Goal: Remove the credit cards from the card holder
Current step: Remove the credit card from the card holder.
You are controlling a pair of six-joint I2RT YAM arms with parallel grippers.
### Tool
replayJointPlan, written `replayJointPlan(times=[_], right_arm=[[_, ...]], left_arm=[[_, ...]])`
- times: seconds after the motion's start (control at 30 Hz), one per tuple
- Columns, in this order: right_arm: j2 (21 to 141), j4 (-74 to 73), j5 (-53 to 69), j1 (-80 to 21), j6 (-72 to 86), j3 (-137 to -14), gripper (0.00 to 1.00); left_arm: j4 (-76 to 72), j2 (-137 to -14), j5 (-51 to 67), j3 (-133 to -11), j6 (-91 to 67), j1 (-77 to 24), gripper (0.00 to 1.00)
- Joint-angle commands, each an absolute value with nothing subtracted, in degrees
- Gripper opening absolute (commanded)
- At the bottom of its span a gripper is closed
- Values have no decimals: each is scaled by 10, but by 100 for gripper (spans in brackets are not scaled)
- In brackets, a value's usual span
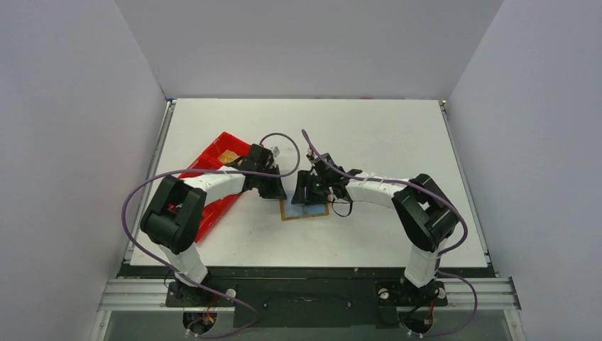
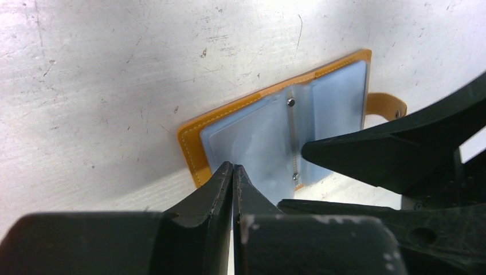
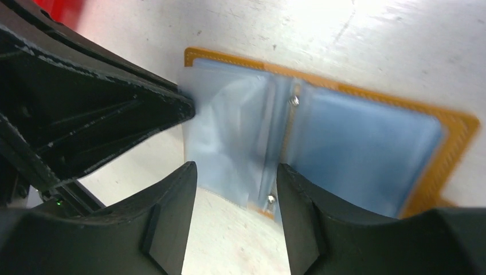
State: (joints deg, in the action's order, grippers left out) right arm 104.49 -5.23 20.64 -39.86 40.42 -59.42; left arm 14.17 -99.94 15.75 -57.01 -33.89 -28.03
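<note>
The tan card holder (image 1: 287, 212) (image 2: 192, 146) (image 3: 458, 129) lies open and flat on the white table, between the two arms. Pale blue-grey credit cards (image 2: 338, 97) (image 3: 367, 149) sit in its clear sleeves on either side of a riveted spine. My left gripper (image 1: 278, 190) (image 2: 233, 167) is shut, its tips meeting on the outer edge of the left-hand sleeve (image 3: 223, 132), which stands a little raised and blurred. My right gripper (image 1: 307, 193) (image 3: 235, 177) is open and low over the holder's near edge at the spine, with nothing between its fingers (image 2: 344, 154).
A long red tray (image 1: 213, 167) lies at the left under the left arm, holding something tan. The holder's closing strap (image 2: 387, 106) sticks out from its right end. Grey walls enclose the table on three sides.
</note>
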Motion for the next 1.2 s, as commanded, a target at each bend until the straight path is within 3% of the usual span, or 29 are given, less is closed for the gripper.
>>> replayJointPlan(times=[0.0,0.4,1.17], right_arm=[[978,-135,139,-397,375,-620,51],[912,-187,68,-393,361,-618,51],[842,-191,30,-359,354,-547,51]], left_arm=[[160,-960,142,-596,-361,-280,0],[161,-947,168,-621,-418,-291,0],[137,-1118,163,-758,-503,-334,0]])
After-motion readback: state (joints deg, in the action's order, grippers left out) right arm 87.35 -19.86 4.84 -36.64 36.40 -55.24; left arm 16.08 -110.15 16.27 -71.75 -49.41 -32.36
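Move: The left hand, its closed fingertips at the clear leaf over the card holder's left half, has the right half as its goal, about 9 cm to its right, level with it and 2 cm below. The spine is some 5 cm right and 1 cm back, the orange strap about 15 cm right. From the right hand, the right half lies roughly 4 cm to the right and 3 cm below, neither ahead nor back. Up nearly 5 cm first, then right and down in an arc with some forward travel, the shut left fingers carry the clear leaf over the spine, ending about 7 cm right of where they began. Meanwhile the right hand rises some 4 cm off the holder and draws away about 8 cm to the right, fingers still half open, its wrist tilting slightly. ##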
